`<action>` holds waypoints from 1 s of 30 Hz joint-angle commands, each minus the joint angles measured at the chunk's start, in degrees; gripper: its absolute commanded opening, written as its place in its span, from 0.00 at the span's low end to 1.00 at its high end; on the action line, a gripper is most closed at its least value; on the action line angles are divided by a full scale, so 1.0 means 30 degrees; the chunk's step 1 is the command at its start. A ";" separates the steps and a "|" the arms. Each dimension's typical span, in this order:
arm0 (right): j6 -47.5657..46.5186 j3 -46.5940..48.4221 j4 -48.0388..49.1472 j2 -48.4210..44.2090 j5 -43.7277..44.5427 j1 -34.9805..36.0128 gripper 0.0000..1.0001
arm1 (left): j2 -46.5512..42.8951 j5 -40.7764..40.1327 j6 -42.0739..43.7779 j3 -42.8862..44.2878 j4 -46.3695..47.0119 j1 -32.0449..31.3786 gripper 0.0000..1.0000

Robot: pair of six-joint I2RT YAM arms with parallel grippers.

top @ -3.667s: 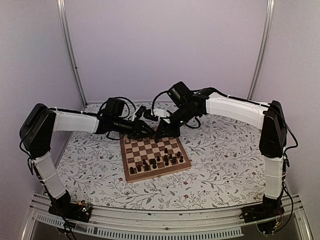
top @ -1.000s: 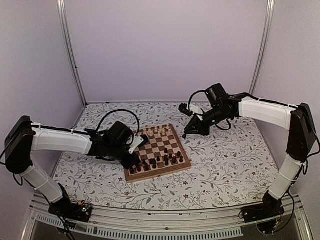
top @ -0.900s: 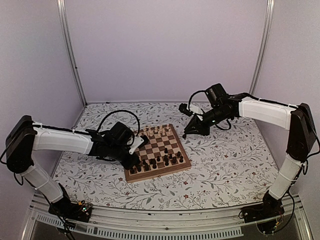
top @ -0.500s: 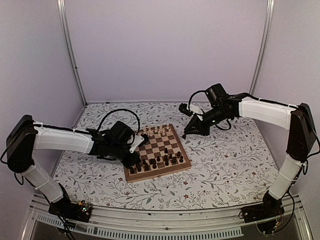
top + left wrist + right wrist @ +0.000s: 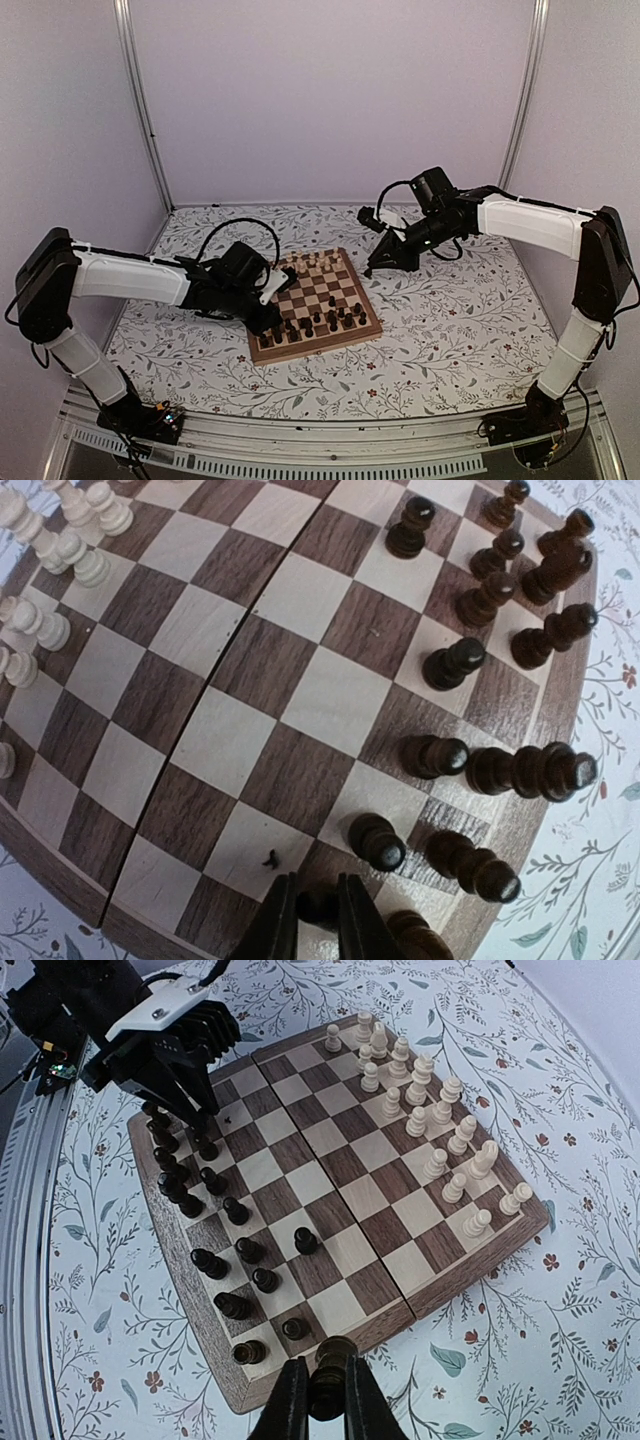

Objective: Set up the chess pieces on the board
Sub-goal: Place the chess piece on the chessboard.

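Note:
The board (image 5: 318,346) lies in the middle of the table. Pale chess pieces (image 5: 313,264) stand along its far edge and dark ones (image 5: 322,321) along its near edge. My left gripper (image 5: 272,322) is down at the board's near left corner. In the left wrist view it (image 5: 317,920) is shut on a dark piece (image 5: 318,904) that stands one row in from the near edge beside other dark pieces (image 5: 455,663). My right gripper (image 5: 376,265) hangs off the board's right side. It (image 5: 325,1400) is shut on another dark piece (image 5: 332,1370), held above the table cover.
A floral table cover (image 5: 450,320) spreads around the board. Purple walls and metal posts (image 5: 140,110) enclose the back and sides. In the right wrist view the left gripper (image 5: 198,1120) stands over the dark rows (image 5: 200,1195), and pale pieces (image 5: 430,1120) fill the other end.
Since the oldest frame both arms have left the board's far edge: left to the near left corner, right off to the right. Over the last second the left arm shifted only slightly.

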 commanded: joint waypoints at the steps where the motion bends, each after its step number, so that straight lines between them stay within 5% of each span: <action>1: 0.0022 -0.0121 0.0163 0.0216 -0.0363 -0.0008 0.05 | 0.0353 0.0076 -0.0099 0.0428 0.0192 0.0237 0.20; 13: 0.0044 0.0052 -0.0013 0.0282 -0.0549 -0.0019 0.05 | -0.0446 -0.0105 -0.0244 0.0375 0.0125 0.0164 0.29; 23: -0.0251 0.2544 -0.2250 0.0837 -0.0951 0.1501 0.05 | -0.5743 -0.1851 0.0992 0.1186 0.1203 0.0167 0.42; 30: -0.0866 0.4738 -0.4251 0.2390 0.0154 0.3597 0.05 | -0.6663 -0.4297 0.1569 0.1764 0.6613 0.0785 0.75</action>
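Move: The left hand's fingers are around a black pawn on its square near the left end of the pawn row, practically at the hand point. The next pawn is about 3 cm to the right and 1 cm ahead, a back-row piece some 3 cm back and 1 cm right. For the right hand, holding a dark piece, the back-row gap lies roughly 12 cm left, 8 cm back and 14 cm below; the lone advanced pawn is 10 cm left, 2 cm back, 12 cm below. Almost still at first, the left hand spreads its fingers to let go of the pawn, then shoots up about 19 cm with some 4 cm forward, its fingers tilting outward and to the right by some 35 degrees as they open wide. Late on, the right hand, keeping its grip on the dark piece, starts left and back over the board towards the black ranks, 6 to 7 cm in all and rising a little. ##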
